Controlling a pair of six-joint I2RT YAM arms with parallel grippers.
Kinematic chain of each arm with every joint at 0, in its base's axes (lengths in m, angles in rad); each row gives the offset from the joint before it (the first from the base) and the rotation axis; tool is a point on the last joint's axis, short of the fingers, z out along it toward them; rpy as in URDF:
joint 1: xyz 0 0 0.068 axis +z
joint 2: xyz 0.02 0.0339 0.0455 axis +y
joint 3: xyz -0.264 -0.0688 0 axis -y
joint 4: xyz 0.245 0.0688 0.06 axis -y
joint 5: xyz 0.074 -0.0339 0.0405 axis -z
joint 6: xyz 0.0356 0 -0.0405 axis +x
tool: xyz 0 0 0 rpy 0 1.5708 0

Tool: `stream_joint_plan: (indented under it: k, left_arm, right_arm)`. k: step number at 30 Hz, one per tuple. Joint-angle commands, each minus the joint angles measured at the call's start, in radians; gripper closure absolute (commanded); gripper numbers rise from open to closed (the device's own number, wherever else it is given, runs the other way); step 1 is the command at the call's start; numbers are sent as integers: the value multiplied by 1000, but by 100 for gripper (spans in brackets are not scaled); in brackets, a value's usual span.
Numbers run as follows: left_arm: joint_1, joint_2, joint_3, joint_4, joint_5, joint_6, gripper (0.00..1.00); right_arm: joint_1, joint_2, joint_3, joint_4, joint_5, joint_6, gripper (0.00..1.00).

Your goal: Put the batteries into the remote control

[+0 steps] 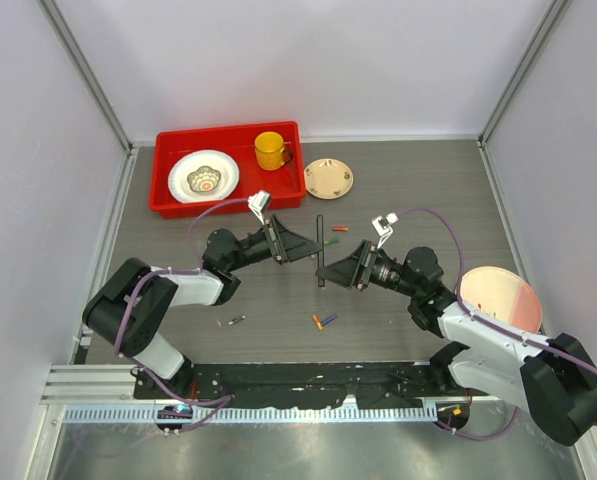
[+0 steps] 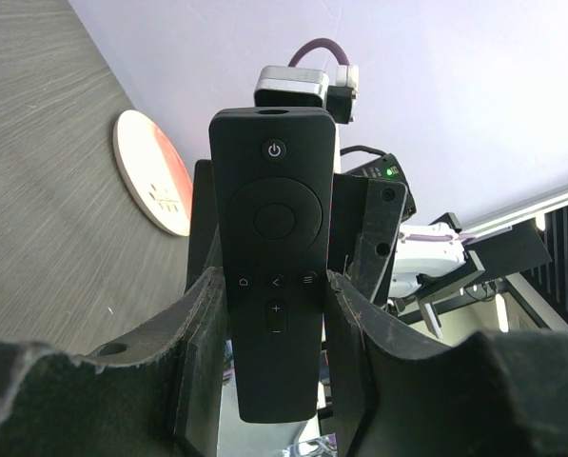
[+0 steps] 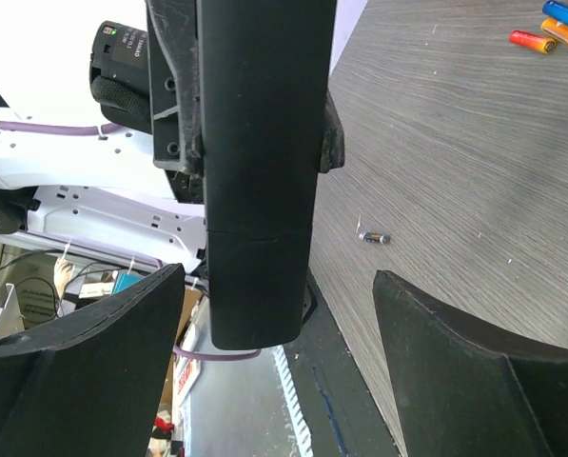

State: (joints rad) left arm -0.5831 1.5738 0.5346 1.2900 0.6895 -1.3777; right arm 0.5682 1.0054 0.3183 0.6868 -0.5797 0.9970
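The remote control [image 1: 319, 250] is a slim black bar held above the table, and my left gripper [image 1: 308, 246] is shut on it. In the left wrist view its button face [image 2: 274, 238] sits clamped between both fingers [image 2: 203, 333]. My right gripper [image 1: 330, 272] faces it from the other side and is open. The remote's plain back [image 3: 260, 162], crossed by a seam, hangs between the spread fingers [image 3: 455, 362], nearer the left one and touching neither. Loose batteries lie on the table: orange [image 1: 318, 321], purple [image 1: 329, 319], green [image 1: 330, 241], red [image 1: 339, 229] and a dark one [image 1: 236, 321].
A red tray [image 1: 168, 170] at the back left holds a white dish [image 1: 203, 176] and a yellow mug [image 1: 270, 150]. A beige saucer [image 1: 329, 178] lies beside it. A pink plate [image 1: 498, 298] sits at the right, near my right arm.
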Motion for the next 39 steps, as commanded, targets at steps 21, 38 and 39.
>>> stream_joint_plan:
  k: [21,38,39]
  left_arm:
    - [-26,11,41,256,-24,-9,86]
    - [86,-43,37,-98,-142,88,0]
    - [83,-143,48,-226,-201,157,1]
  right_arm:
    - [6,46,-8,223,-129,33,71]
    - [114,-104,462,-1130,365,-673,99]
    - [146,-84,514,-1197,424,-682,99]
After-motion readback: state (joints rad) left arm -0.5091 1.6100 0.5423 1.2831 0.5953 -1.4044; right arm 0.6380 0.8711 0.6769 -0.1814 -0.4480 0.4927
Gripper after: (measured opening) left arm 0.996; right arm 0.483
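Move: The left hand still holds the remote control between its fingertips, middle roughly at its hand point, long side running forward and back. For the open right hand, the remote's middle is about 4 cm ahead, 2 cm left and 1 cm higher, with the battery-cover end already near its fingers. Some 20 cm below the right hand lie the orange and purple batteries, about 1 cm back and straight below sideways, and a grey battery about 17 cm ahead and 3 cm left. The right hand eases about 1 cm left and 1 cm up and closes on the long edges of the remote near its battery-cover end, while the left hand keeps its hold almost in place, until the left fingers open wide and that hand goes some 5 cm forward and a little left, clear of the remote. Now holding it alone, the right hand draws about 3 cm to the right and slightly back, tipping its fingers down by some 30 degrees. ##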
